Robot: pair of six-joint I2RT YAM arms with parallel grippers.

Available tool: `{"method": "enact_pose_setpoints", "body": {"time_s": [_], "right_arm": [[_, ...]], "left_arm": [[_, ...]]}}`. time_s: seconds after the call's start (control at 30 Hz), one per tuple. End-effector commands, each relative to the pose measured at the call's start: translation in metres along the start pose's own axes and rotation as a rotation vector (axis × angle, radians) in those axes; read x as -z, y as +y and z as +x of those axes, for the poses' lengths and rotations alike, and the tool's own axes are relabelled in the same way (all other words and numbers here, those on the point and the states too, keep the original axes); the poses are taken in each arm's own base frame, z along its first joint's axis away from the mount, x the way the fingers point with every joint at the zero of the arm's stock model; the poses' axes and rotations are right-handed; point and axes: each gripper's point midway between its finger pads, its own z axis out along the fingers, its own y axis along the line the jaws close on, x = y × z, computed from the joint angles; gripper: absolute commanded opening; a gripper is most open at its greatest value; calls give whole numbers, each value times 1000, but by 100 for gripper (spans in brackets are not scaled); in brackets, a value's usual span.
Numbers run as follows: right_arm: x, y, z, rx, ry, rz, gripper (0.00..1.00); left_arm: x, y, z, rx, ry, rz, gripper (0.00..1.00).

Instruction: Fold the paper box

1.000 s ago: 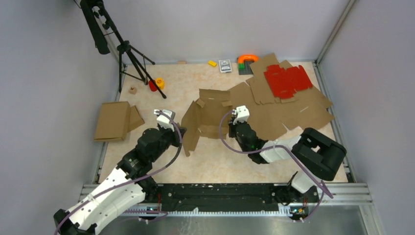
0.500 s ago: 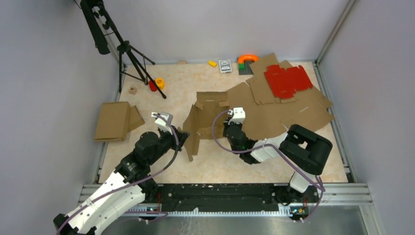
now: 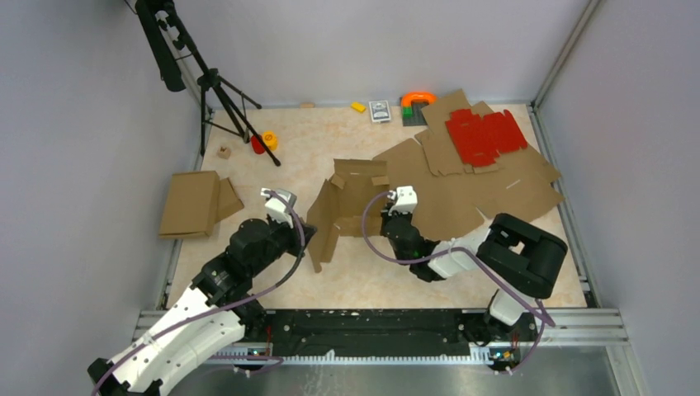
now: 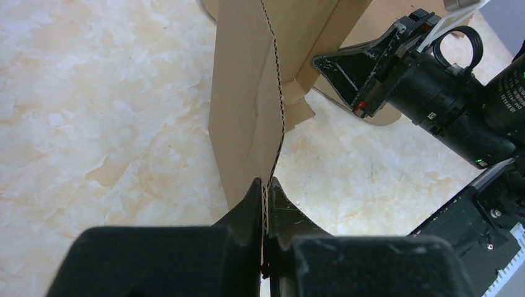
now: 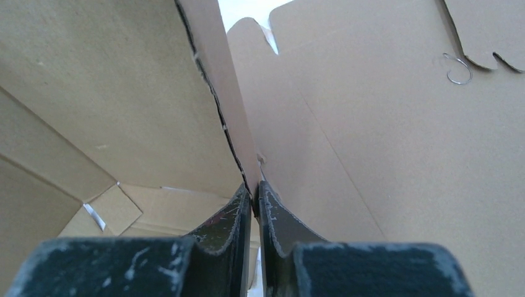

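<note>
The paper box (image 3: 347, 206) is a brown cardboard die-cut piece, partly raised in the middle of the table, with its left and right panels standing up. My left gripper (image 3: 304, 233) is shut on the edge of the box's left panel (image 4: 247, 111), pinching it between both fingers (image 4: 266, 192). My right gripper (image 3: 388, 216) is shut on the edge of the box's right panel (image 5: 216, 80), its jaws closed on the cardboard (image 5: 254, 195). The right arm also shows in the left wrist view (image 4: 427, 93).
Several flat brown cardboard sheets (image 3: 487, 181) lie at the back right, with a red die-cut sheet (image 3: 484, 136) on top. A folded brown box (image 3: 194, 202) sits at the left. A tripod (image 3: 215, 91), a yellow-red object (image 3: 266, 141) and small items (image 3: 380, 110) stand at the back.
Both grippers keep their hold on the box. The right arm shifted a little left then back right, and the box panels moved slightly with it.
</note>
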Motion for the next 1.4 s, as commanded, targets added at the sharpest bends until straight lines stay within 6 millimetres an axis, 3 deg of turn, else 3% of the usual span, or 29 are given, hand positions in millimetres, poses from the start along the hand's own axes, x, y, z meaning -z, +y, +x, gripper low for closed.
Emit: {"method": "enact_pose_setpoints", "body": {"time_s": [0.0,0.33,0.57,0.9,1.07,1.37], "right_arm": [[10,16,0,-12,43,-71,8],[17,19,11,-103,179,-98,16],[21,21,4,-77,166,-167,39],[31,12,8,-111,266,-315,57],[37,0,4,-185,262,-294,70],[48,-19,-4,-241,245,-268,81]], "left_arm": [[2,-10,15,-15,74,54,0],[5,-15,16,20,72,76,0],[5,-14,11,35,52,65,0],[7,-12,11,27,59,53,0],[8,-2,6,57,28,-13,0],[12,9,0,104,-29,-76,0]]}}
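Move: The box's right wall already sits between the right fingers near its near end; its middle is about 4 cm ahead and 2 cm below. From that hand the box body's middle lies some 6 cm left, 3 cm ahead and 4 cm below, and the flat cardboard sheets about 18 cm right, 8 cm ahead and 8 cm below. The left fingers hold the raised left flap, its middle about 6 cm ahead, 4 cm right and 8 cm below; the body lies roughly 13 cm ahead, 10 cm right and 14 cm below. Open the right gripper from nearly shut to wide around the top edge of the box's right wall, ending the pinch, while easing the hand back about 4 cm. Let it dip 2 cm first, then climb again and shift some 3 cm right, tipping the fingers down about 15 degrees and turning them as much counter-clockwise. Keep the left gripper shut on the flap, nearly in place. ##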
